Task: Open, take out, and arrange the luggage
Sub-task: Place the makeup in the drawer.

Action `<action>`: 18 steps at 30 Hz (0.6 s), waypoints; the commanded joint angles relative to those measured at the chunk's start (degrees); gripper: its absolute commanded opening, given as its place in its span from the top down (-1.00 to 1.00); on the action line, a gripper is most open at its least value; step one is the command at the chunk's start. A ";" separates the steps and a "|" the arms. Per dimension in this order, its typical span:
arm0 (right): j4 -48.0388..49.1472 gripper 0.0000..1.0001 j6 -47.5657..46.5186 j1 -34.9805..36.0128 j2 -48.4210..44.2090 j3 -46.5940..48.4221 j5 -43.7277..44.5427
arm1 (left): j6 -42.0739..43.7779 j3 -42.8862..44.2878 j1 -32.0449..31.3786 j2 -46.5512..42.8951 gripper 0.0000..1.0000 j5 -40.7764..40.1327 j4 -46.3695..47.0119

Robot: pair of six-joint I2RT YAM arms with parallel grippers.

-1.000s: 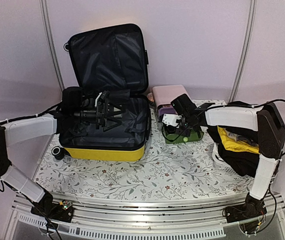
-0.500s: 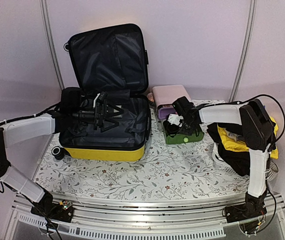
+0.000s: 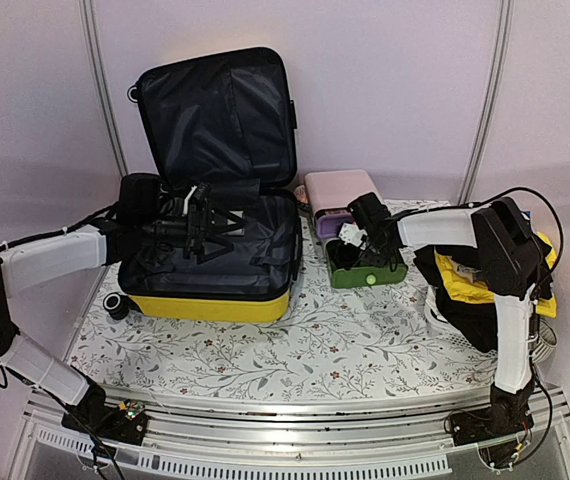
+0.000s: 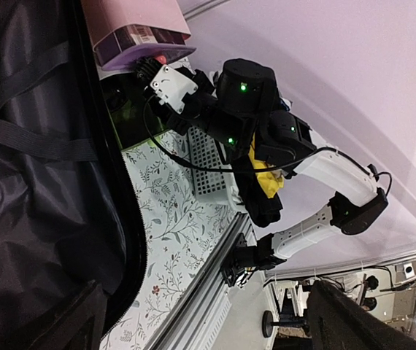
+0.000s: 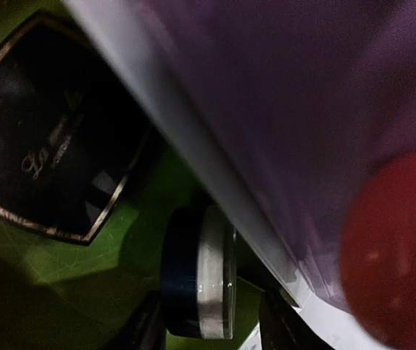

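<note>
The luggage (image 3: pixel 210 305), a yellow hard-shell suitcase, lies open at the left, its black-lined lid (image 3: pixel 215 110) standing upright. My left gripper (image 3: pixel 202 222) hovers over the black lining (image 4: pixel 33 182), open wide with nothing between its fingers (image 4: pixel 76 321). My right gripper (image 3: pixel 350 240) reaches down into the green drawer (image 3: pixel 365 272) of the small pink-topped box (image 3: pixel 337 188). A small round jar (image 5: pixel 197 281), dark blue and silver, sits between the right gripper's (image 5: pixel 212 324) fingers. One finger is close beside the jar and the other stands apart from it, so the jaws are open.
A white mesh basket (image 4: pixel 212 157) with black and yellow clothes (image 3: pixel 475 290) stands at the right edge. A small dark round object (image 3: pixel 116 304) sits left of the suitcase. A purple translucent wall (image 5: pixel 303 109) and a red ball (image 5: pixel 394 248) crowd the right wrist view.
My right gripper has sunk lower into the green drawer and its jaws have widened off the jar. The left arm has barely shifted.
</note>
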 commanded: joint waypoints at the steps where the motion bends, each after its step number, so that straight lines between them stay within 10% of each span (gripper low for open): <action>1: 1.09 -0.01 -1.15 -0.03 -0.34 0.18 -2.36 | 0.93 1.90 0.74 -0.40 -0.97 -0.42 -0.88; 18: -8.31 -0.47 1.46 0.50 -12.26 -0.68 -19.07 | 13.16 12.33 5.19 8.04 -0.97 -12.87 -14.91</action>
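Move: The round jar stands on edge between my right fingertips, roughly 1 cm below the hand point, just above the green drawer's floor. From that hand the black compact lies some 8 cm left, level fore and aft, 3 cm down; the purple drawer's red knob is about 8 cm ahead, 2 cm left and 4 cm up. From my left hand the jar is some 30 cm right, 15 cm ahead and 18 cm below. I spread my right fingers to let the jar go, easing about 1 cm left, then lift clear some 3 cm while drawing back and left by nearly as much, the wrist turning some 15 degrees. My left hand, empty and wide open, rises slightly, then goes about 4 cm forward over the suitcase, dipping at the end. ##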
